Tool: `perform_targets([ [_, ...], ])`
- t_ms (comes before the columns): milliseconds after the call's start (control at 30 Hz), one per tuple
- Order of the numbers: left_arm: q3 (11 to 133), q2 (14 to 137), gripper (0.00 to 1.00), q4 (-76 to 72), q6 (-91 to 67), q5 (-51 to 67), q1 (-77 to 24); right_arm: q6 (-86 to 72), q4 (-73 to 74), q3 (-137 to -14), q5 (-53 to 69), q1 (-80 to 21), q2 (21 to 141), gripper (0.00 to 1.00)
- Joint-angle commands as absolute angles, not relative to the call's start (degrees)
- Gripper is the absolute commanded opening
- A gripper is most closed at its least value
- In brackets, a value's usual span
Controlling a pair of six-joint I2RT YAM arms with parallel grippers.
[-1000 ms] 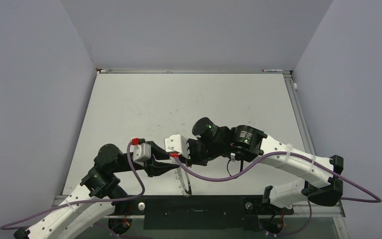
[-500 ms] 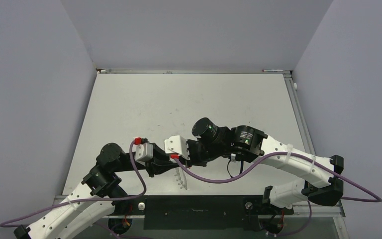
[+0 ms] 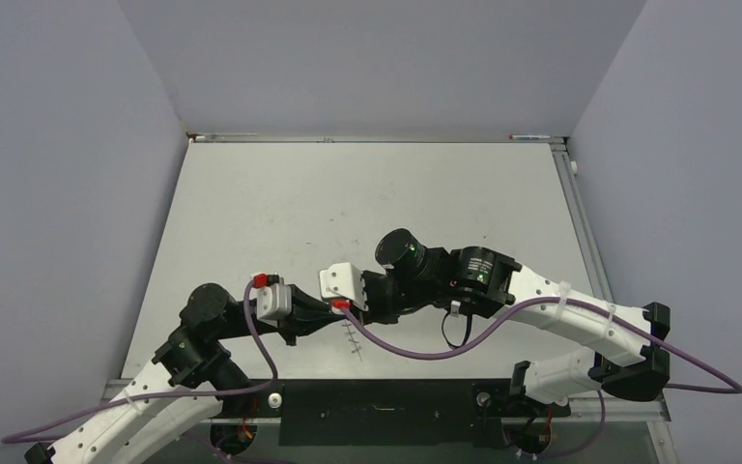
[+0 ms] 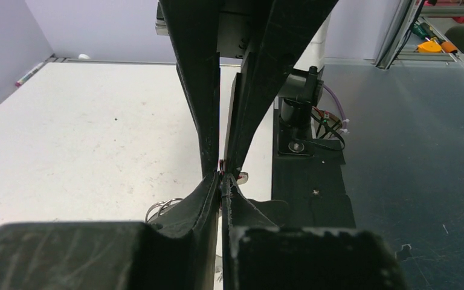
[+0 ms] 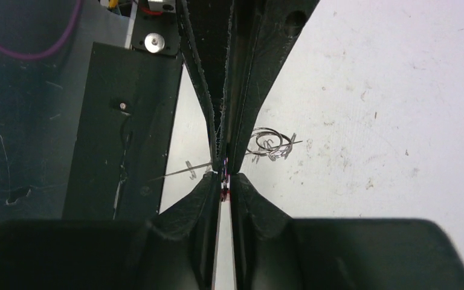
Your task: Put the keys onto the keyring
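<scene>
Both grippers meet tip to tip above the table's near edge. My right gripper (image 5: 223, 176) is opening around the tiny red-headed key (image 5: 223, 191), whose red shows between its fingertips. In the left wrist view the key (image 4: 220, 163) is a red speck in the right gripper (image 4: 220, 164). The keyring (image 5: 270, 142) is a thin silvery hoop seen edge-on, its wire running through the meeting point. My left gripper (image 4: 221, 176) is shut on that wire, with keyring loops (image 4: 162, 206) showing beside its left finger. From above, the keyring (image 3: 353, 340) hangs just below the left gripper (image 3: 328, 319) and right gripper (image 3: 348, 311).
A black base plate (image 3: 386, 406) runs along the near edge, right under the grippers. A purple cable (image 3: 415, 346) droops from the right wrist beside the keyring. Grey walls close in the white table (image 3: 367, 193) on three sides.
My left gripper has closed from partly open to shut at the keyring wire. The keyring's lower end has swung up from the near edge. The right gripper has opened slightly.
</scene>
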State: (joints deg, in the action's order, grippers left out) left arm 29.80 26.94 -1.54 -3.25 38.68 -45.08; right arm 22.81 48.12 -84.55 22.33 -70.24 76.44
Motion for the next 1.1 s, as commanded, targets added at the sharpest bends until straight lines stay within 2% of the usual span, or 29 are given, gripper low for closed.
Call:
perform_targets([
  [0,31.38,24.53,0.0,-1.7,-2.05,37.25,-45.53,21.63,36.7,-81.43,21.68,-70.59,72.17,0.27],
  [67,31.38,23.56,0.0,-1.54,-1.79,36.65,-45.52,20.88,33.18,-78.78,20.08,-70.48,70.08,0.43],
  [167,31.46,22.84,0.0,-1.33,-1.59,35.96,-45.44,19.02,25.65,-72.67,16.19,-70.13,65.33,0.51],
  [300,31.46,23.12,0.0,-1.48,-1.68,35.9,-45.44,16.2,14.32,-64.15,14.16,-69.17,58.02,0.51],
  [467,31.55,23.33,0.0,-1.49,-1.68,35.63,-45.37,13.03,7.76,-58.06,18.17,-67.44,52.81,0.52],
  [733,31.44,23.07,0.0,-1.48,-1.71,35.18,-45.0,9.31,4.33,-54.06,24.37,-64.08,52.11,0.51],
  [1067,31.46,22.46,0.0,-1.25,-1.76,35.02,-45.0,3.64,-1.62,-50.82,24.63,-61.2,52.06,0.51],
])
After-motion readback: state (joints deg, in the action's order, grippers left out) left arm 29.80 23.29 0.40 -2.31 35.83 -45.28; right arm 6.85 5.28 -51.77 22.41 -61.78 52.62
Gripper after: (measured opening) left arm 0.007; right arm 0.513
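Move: Both hands meet at the keyring: its small ring is pinched at the right hand's fingertips, level with them and straight out, and also lies right at the left hand's shut fingertips, at no real distance. From the right hand, the red tag is about 2 cm straight below, neither ahead nor to a side. The grey strap with wire loops hangs some 5 cm below, about 1 cm back and straight beneath sideways. Up, forward and out to the right, the right hand backs off after opening its fingers about halfway and letting go of the keyring; it climbs to about 5 cm, sinks a little while still going forward, and rolls some 30 degrees so its left side rises. The left hand keeps its pinch, easing about 1 cm left and slightly up before holding still. ##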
